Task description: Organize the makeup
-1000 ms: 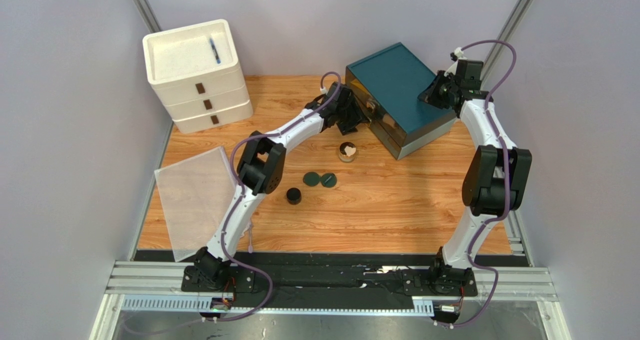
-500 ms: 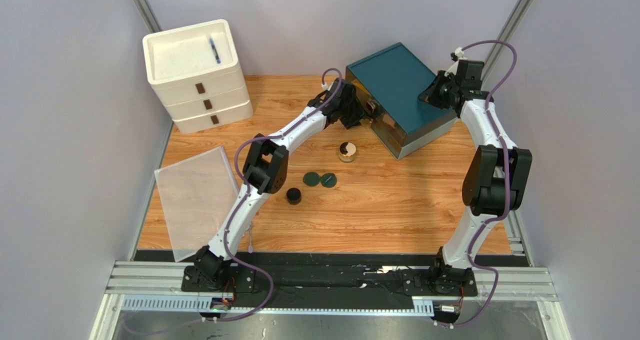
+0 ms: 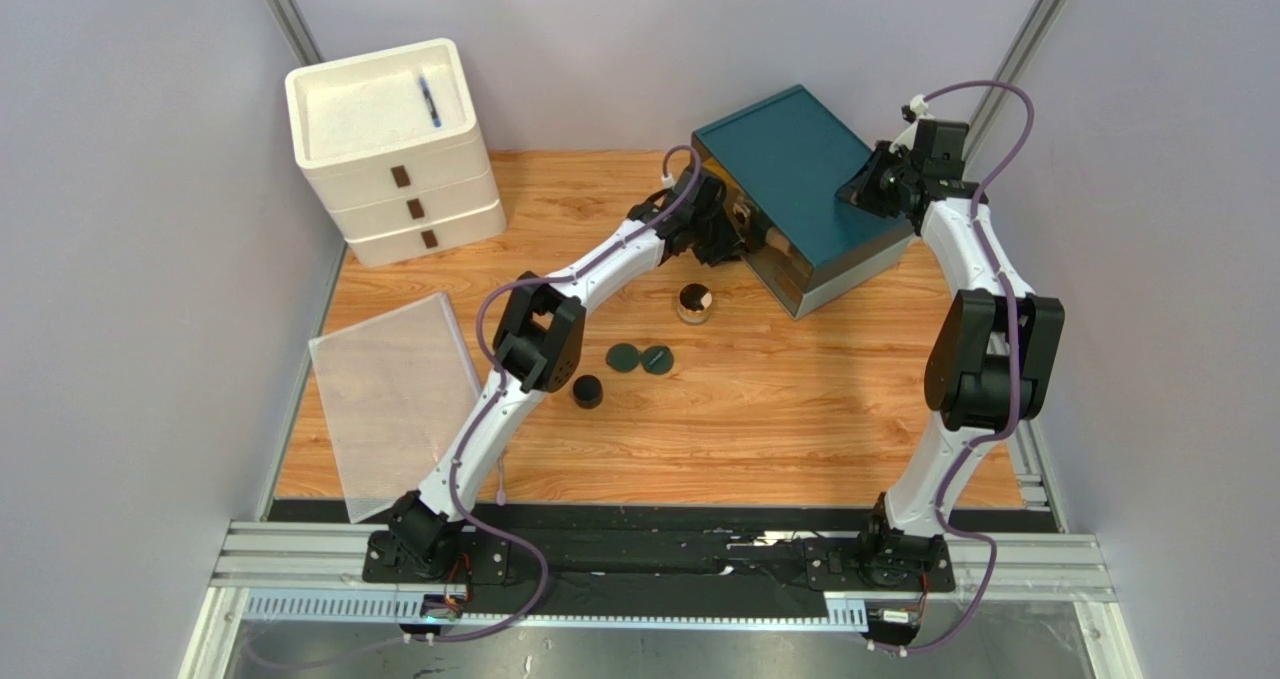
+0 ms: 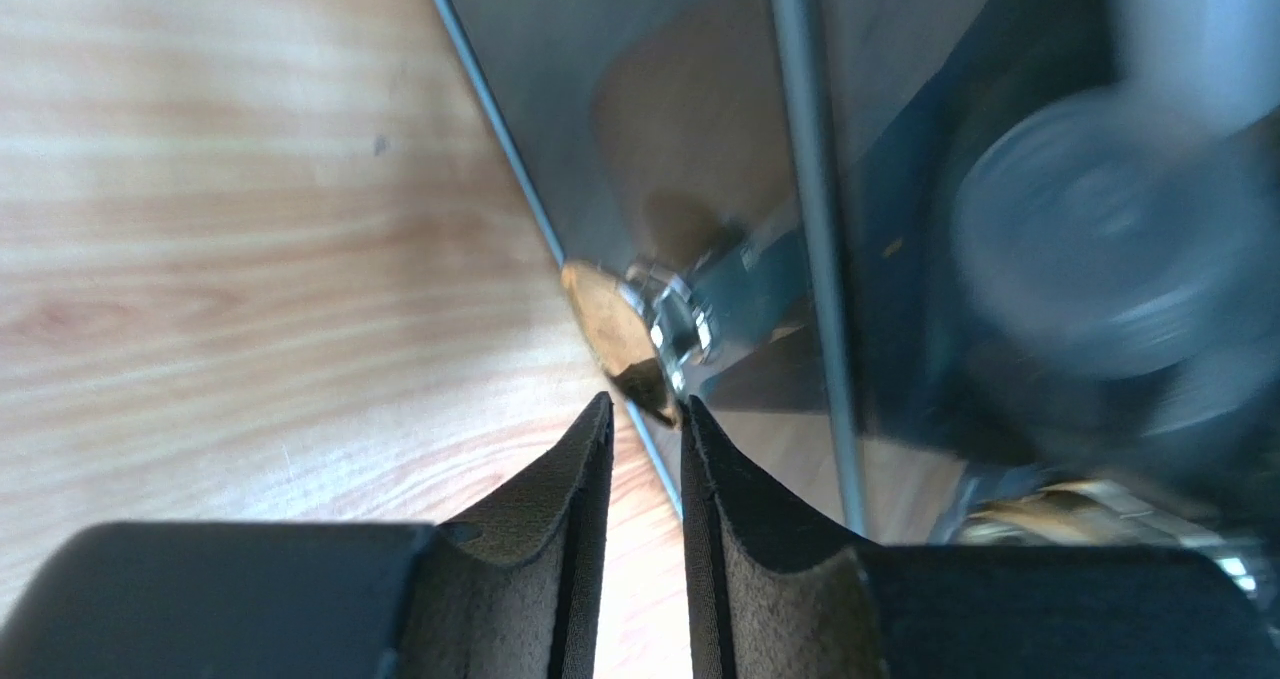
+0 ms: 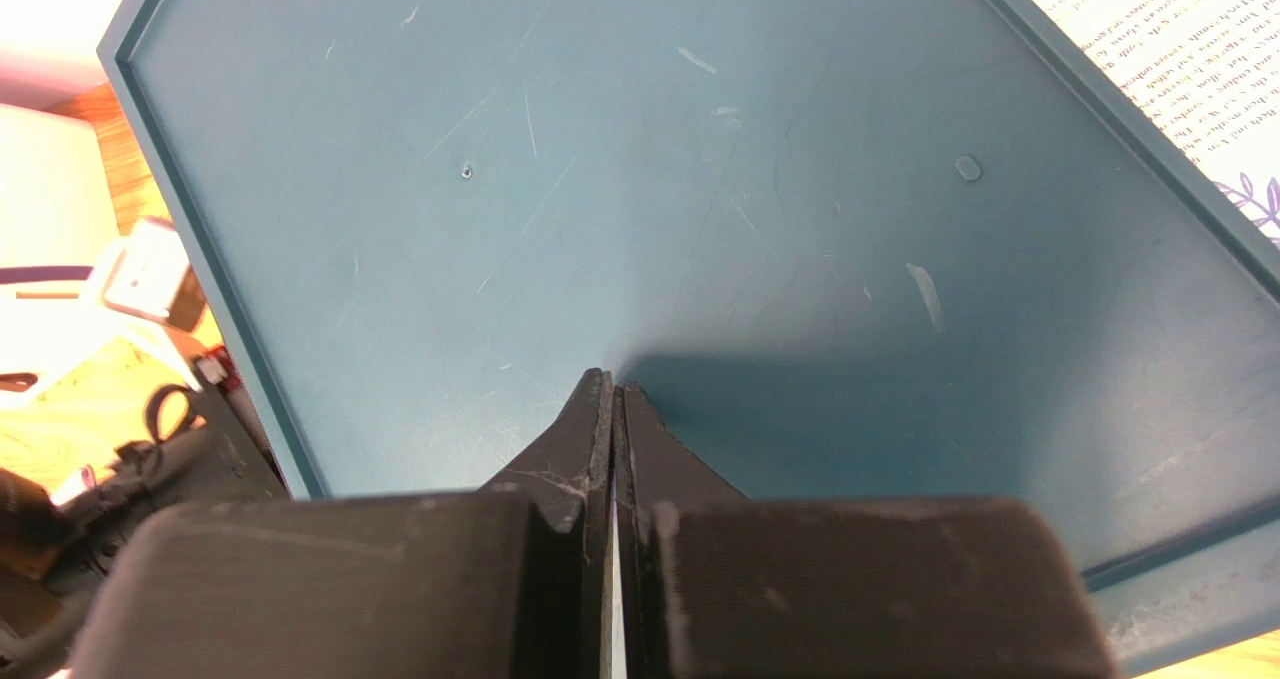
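Four pieces of makeup lie on the wooden table: a gold-lidded jar (image 3: 694, 303), two dark green compacts (image 3: 622, 357) (image 3: 657, 358) and a black jar (image 3: 588, 391). My left gripper (image 3: 732, 238) is at the front face of the teal box (image 3: 796, 147). In the left wrist view its jaws (image 4: 648, 402) stand a narrow gap apart, with the lower edge of the box's gold knob (image 4: 613, 331) just between the fingertips. My right gripper (image 3: 872, 184) rests shut on the box's top (image 5: 676, 184), nothing between its fingers (image 5: 616, 382).
A white three-drawer unit (image 3: 394, 154) stands at the back left with a blue pen (image 3: 430, 102) on its top. A clear flat sheet (image 3: 394, 394) lies at the left edge. Blurred dark round shapes (image 4: 1097, 244) show behind the box's glass front.
My left arm has reached further right to the box front, and its jaws have narrowed around the knob. The right arm has not moved.
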Motion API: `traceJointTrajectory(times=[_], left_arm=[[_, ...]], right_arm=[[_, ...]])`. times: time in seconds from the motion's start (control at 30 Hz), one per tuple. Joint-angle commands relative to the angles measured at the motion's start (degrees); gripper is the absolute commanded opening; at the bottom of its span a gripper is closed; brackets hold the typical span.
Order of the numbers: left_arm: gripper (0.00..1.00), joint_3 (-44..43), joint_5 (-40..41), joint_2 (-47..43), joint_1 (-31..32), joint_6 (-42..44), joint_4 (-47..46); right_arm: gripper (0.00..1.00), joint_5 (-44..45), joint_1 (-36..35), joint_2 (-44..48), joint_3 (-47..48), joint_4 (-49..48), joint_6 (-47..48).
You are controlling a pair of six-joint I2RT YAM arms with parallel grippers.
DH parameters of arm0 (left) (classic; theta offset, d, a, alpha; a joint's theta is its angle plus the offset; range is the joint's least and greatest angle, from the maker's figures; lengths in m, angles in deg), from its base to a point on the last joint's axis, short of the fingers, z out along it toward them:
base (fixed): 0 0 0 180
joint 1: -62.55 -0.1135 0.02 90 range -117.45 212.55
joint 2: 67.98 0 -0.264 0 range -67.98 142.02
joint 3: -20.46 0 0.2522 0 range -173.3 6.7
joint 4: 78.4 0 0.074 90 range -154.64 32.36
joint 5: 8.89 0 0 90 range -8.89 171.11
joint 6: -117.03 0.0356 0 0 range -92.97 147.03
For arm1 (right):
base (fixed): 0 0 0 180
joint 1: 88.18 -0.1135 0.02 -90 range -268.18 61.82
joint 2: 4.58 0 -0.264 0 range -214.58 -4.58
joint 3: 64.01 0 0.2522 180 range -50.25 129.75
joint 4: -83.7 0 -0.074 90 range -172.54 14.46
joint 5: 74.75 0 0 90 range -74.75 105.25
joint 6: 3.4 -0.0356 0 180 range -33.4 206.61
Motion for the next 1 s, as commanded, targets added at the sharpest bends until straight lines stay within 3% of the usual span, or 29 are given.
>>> traceJointTrajectory(times=[0.0, 0.2, 0.3, 0.47, 0.77, 0.97], left_arm=[[0.27, 4.4, -0.4, -2.1, -0.2, 3.0, 6.5], [0.31, 12.4, 0.3, -6.1, -1.4, 1.3, 0.2], [0.42, 6.5, 0.5, -5.6, -1.4, 7.2, 1.0], [0.55, 10.4, -0.1, -8.5, -1.5, 8.8, -5.7], [0.53, 12.3, -6.8, -8.2, -1.5, 9.5, -11.7], [0.54, 15.0, -7.0, -9.7, -2.0, 9.3, -15.8]], right_arm=[[0.00, 7.2, -0.5, -11.5, -7.0, 19.8, 3.6], [0.00, 7.3, -0.6, -11.0, -7.4, 19.7, 3.8], [0.00, 7.1, -0.5, -10.9, -7.5, 19.4, 3.7], [0.00, 6.8, -0.6, -11.1, -7.4, 19.5, 3.5], [0.00, 6.9, -0.6, -11.3, -7.2, 19.5, 3.5], [0.00, 6.5, -0.6, -11.8, -6.6, 19.7, 3.5]])
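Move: The left hand is at the gold knob of the cabinet's lower drawer, its middle barely 1 cm ahead, 1 cm right and 1 cm below. The upper drawer's knob sits some 6 cm above and 1 cm ahead and right. The open jar is about 7 cm back, 6 cm left and 4 cm below. From the right hand, over the cabinet top, the lower knob lies roughly 16 cm left, 2 cm back and 12 cm down. Down and back first, in a quick dip of about 4 cm, the left hand comes away from the lower knob with its fingers still nearly closed. It then swings left and partly back up and forward while the fingers open to about half, and finally eases about 1.5 cm right, turning slightly clockwise. The open tips end beside the knob, holding nothing. ##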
